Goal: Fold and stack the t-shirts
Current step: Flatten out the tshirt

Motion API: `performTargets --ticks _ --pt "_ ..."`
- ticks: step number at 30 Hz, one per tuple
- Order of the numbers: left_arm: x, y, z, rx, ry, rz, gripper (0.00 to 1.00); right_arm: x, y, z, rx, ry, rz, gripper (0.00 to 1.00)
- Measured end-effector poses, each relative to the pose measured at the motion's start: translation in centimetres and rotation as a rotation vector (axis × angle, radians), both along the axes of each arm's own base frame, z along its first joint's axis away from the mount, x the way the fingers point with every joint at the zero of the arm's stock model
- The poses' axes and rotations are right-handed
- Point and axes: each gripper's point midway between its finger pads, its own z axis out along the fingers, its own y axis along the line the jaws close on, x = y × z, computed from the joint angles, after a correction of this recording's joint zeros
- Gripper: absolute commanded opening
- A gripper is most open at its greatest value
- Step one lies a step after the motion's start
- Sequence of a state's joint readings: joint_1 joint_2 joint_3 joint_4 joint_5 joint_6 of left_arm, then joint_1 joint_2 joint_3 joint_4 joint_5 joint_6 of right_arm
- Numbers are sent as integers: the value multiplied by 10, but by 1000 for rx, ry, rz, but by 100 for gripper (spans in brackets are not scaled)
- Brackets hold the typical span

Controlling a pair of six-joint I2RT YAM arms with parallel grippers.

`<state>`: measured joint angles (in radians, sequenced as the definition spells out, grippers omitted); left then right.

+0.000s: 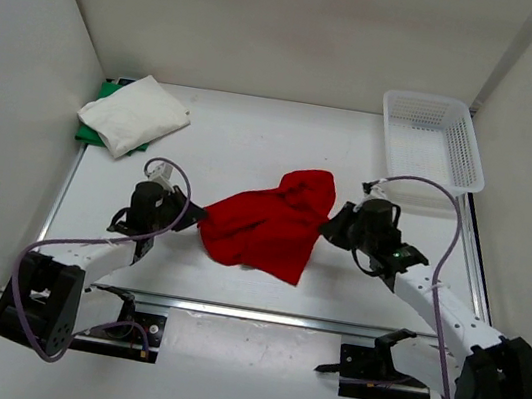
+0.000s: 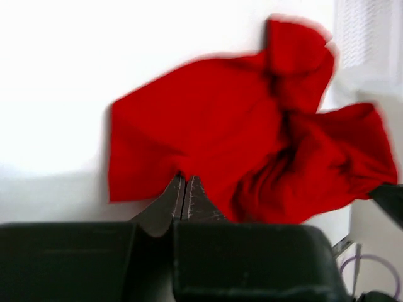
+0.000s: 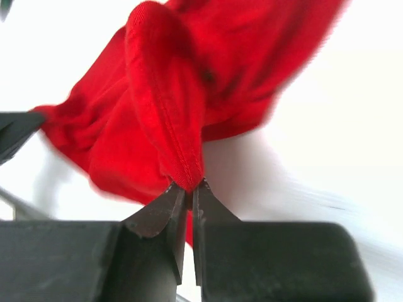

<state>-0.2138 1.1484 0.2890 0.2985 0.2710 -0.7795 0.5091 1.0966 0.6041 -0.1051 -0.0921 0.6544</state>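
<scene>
The red t-shirt (image 1: pixel 272 226) lies crumpled mid-table between my two arms. My left gripper (image 1: pixel 195 215) is at its left edge; in the left wrist view its jaws (image 2: pixel 184 179) are shut, pinching the near edge of the red cloth (image 2: pixel 208 119). My right gripper (image 1: pixel 330 228) is at the shirt's right side, and its jaws (image 3: pixel 189 185) are shut on a stitched fold of the red cloth (image 3: pixel 157 94). At the back left, the white t-shirt (image 1: pixel 136 113) lies folded on top of the green t-shirt (image 1: pixel 109 92), which shows only at its edges.
A white plastic mesh basket (image 1: pixel 441 104) stands at the back right corner, partly visible in the left wrist view (image 2: pixel 365 31). Walls close the table at left, back and right. A metal rail (image 1: pixel 258 315) runs along the near edge by the arm bases.
</scene>
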Motion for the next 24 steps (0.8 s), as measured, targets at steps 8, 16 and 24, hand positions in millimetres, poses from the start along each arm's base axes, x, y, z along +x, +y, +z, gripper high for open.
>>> performTargets --ticks 8,16,24 --pt "62 -1 122 -43 -221 30 0 33 -43 55 -22 -57 -74 0" --pt "61 29 250 -56 -470 69 0 21 -42 222 33 -407 -6 0" --pt "52 40 301 -31 -514 64 1 -35 -26 299 77 -574 94 0"
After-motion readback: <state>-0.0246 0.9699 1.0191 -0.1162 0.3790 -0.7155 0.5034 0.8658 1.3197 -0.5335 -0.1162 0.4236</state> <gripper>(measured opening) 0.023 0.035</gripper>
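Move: Each closed hand already pinches an edge of the red t-shirt, whose bunched middle lies about 14 cm right of and 1 cm ahead of the left hand, and some 12 cm left of and level with the right. The folded white t-shirt is roughly 20 cm ahead and 19 cm left of the left hand; the empty basket is about 22 cm ahead and 22 cm right of the right hand. These lie some 4 cm below the left hand and 8 cm below the right. Both hands keep pinching the red t-shirt and hoist it some 30 cm, fingers tilting up about 30 degrees. ##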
